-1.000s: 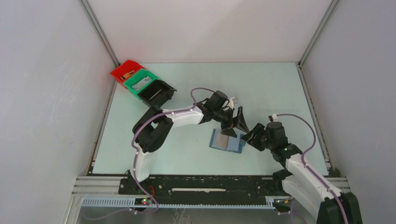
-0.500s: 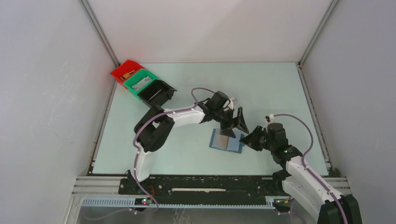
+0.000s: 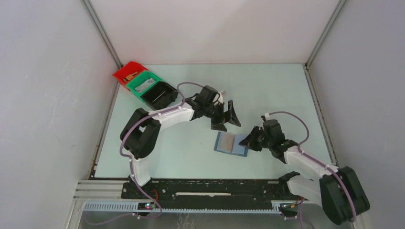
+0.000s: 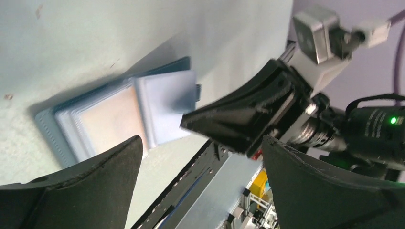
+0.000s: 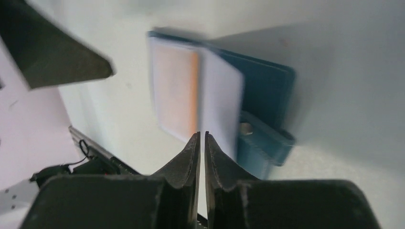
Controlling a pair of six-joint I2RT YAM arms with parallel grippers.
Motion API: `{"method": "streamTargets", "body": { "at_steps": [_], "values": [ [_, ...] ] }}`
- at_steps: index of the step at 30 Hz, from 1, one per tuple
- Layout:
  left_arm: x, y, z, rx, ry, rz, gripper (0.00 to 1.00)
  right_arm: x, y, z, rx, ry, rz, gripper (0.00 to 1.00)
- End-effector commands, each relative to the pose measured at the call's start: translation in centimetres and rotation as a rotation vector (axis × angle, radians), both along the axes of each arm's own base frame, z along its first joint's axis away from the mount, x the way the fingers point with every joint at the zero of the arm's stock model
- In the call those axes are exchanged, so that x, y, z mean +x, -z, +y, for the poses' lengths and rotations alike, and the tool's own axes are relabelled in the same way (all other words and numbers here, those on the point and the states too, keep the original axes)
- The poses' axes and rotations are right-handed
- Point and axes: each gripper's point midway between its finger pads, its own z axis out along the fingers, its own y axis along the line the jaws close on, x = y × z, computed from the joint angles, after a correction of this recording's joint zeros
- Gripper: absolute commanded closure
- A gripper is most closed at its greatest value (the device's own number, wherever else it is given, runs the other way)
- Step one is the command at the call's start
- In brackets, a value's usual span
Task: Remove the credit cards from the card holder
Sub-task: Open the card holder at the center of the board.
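The slate-blue card holder (image 3: 231,143) lies spread open on the table, with its tab (image 5: 261,143) at the right edge. A tan card (image 5: 175,88) shows in its left half and a pale leaf (image 5: 220,105) covers the right half. My right gripper (image 3: 249,140) is shut, its tips (image 5: 201,134) at the pale leaf's near edge, and nothing shows between the jaws. My left gripper (image 3: 226,119) is open and empty, raised just behind and to the left of the holder (image 4: 114,121).
Red (image 3: 127,72), green (image 3: 142,84) and black (image 3: 160,94) bins stand in a row at the back left; the red and green ones hold flat items. Metal frame posts and grey walls enclose the table (image 3: 267,90).
My left gripper has drawn back from above the holder to the left. My right gripper has closed at the holder's right edge.
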Motion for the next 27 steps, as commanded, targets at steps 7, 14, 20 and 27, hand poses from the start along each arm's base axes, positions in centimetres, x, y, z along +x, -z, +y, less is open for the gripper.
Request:
{"method": "streamTargets", "body": {
  "at_steps": [7, 14, 20, 27],
  "values": [
    [-1.6, 3.3, 2.0, 0.124, 0.029, 0.016, 0.0, 0.2, 5.7, -3.8, -0.169, 0.105, 0.185, 0.87],
    [-2.2, 3.7, 1.6, 0.116, 0.067, 0.029, 0.0, 0.1, 6.4, -3.9, -0.179, 0.101, 0.201, 0.87],
    [-2.6, 5.2, 1.8, 0.162, 0.072, 0.05, 0.0, 0.1, 6.5, -3.8, -0.176, 0.1, 0.206, 0.87],
    [-3.1, 6.3, 2.4, 0.278, 0.062, 0.003, 0.0, 0.0, 6.4, -4.4, -0.193, 0.112, 0.204, 0.87]
  ]
}}
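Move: The open card holder lies about 3 cm back, 1 cm to the right and 12 cm below the left hand; its left sleeve stack is some 2 cm back and 1 cm to the left of that hand. From the right hand the turned leaf, on the holder's right half, is roughly 1 cm ahead, 1 cm to the right and 4 cm below, while the holder's middle is about 1 cm ahead, 3 cm left and 5 cm down. The nearly shut right fingertips come down on the turned leaf and press it towards the holder's right half, dropping about 4.5 cm and 2 cm to the right with the wrist tipping down, then hold there. The left hand, fingers still wide open, sinks about 6.5 cm towards the sleeve stack, easing back and left, its fingers tilting steeper; it stays clear of the holder. ##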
